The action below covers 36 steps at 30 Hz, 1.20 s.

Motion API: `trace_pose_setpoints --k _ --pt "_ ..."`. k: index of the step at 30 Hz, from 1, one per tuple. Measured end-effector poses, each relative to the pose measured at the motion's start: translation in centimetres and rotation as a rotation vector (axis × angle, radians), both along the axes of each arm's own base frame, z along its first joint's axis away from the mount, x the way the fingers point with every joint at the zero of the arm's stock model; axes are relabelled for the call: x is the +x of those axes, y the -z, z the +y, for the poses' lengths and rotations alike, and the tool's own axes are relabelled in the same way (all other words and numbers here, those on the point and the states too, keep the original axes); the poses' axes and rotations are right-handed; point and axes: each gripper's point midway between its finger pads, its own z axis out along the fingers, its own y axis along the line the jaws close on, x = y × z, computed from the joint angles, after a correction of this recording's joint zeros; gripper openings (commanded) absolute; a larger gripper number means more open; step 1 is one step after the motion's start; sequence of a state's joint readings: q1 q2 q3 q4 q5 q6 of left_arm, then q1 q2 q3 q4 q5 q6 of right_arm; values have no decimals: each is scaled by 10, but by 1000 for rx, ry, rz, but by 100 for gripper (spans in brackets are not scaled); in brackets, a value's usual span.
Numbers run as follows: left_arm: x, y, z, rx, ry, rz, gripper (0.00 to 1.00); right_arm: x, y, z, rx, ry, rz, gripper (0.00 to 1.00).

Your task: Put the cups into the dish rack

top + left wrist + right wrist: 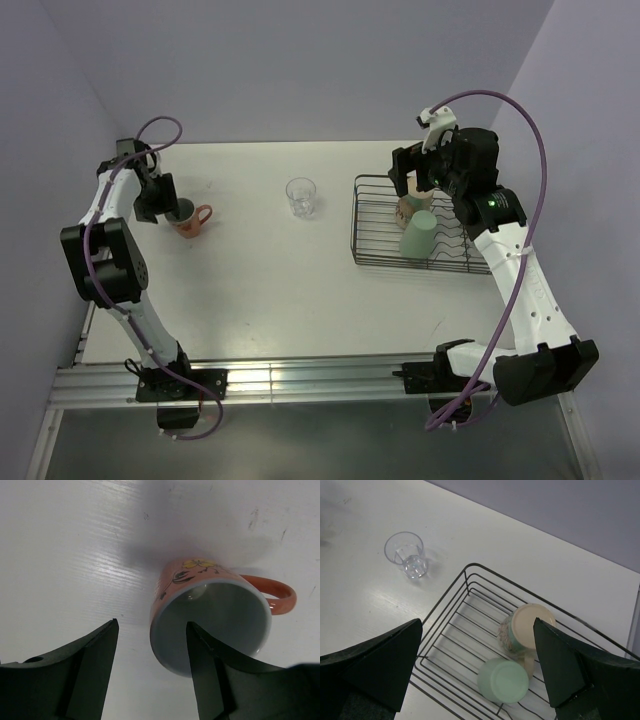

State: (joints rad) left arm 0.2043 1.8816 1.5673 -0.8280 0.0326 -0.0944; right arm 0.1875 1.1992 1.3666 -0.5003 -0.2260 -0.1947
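Observation:
A pinkish mug [190,218] with a flower print stands upright at the table's left. In the left wrist view the mug [215,615] shows its open mouth. My left gripper [168,206] [152,623] is open, with one finger over the mug's mouth and the other outside its wall. The black wire dish rack [353,225] [441,611] holds a cream patterned mug [408,207] [530,625] and a green tumbler [418,236] [504,681], both upside down. My right gripper [412,185] [478,622] is open and empty above them. A clear glass [300,196] [404,554] stands mid-table. The other cups are out of the left wrist view.
Purple walls close in the table at the back and on both sides. The arm bases and a metal rail [300,380] run along the near edge.

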Motion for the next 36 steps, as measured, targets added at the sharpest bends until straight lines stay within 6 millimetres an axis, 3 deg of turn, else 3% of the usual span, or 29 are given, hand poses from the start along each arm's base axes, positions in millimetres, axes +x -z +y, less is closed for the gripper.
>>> trace_pose_setpoints --k 4,9,13,18,22,33,36 --pt "2 12 1 -2 2 18 57 0 3 0 0 0 6 100" --pt "8 22 0 -12 4 23 47 0 25 1 4 0 45 100" --pt "10 25 -3 -27 9 18 30 -3 44 3 13 -3 94 100" --pt "11 26 -5 -37 11 11 18 -4 43 10 48 -24 101 100" --pt "12 28 -6 -39 19 5 0 -6 42 17 93 -43 116 100" --pt "16 23 -16 -73 58 -30 0 -16 29 44 262 -125 164 100" --pt "16 -3 -27 -72 124 -120 0 -20 14 54 325 -163 170 100"
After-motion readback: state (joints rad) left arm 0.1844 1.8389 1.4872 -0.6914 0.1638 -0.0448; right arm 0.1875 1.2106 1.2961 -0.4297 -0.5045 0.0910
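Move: The pink mug stands upright just under the left gripper, its middle about 5 cm to the right, 2 cm ahead and 6 cm below, so the open fingers hang over its left rim. The clear glass is some 32 cm to the left hand's right and 8 cm ahead. From the empty right hand the mug lies roughly 46 cm left, 7 cm ahead and 29 cm below, and the dish rack's middle about 12 cm right, 6 cm ahead, 30 cm below. Straddle the pink mug's left wall with the left gripper, one finger inside and one outside: sink about 3 cm, edging forward, pinch the wall shut between them, then raise the mug some 3 cm while easing right. Bring the open right hand down about 4 cm, then left about 5 cm towards the mug, rolling its left side up and rising slightly at the end. ##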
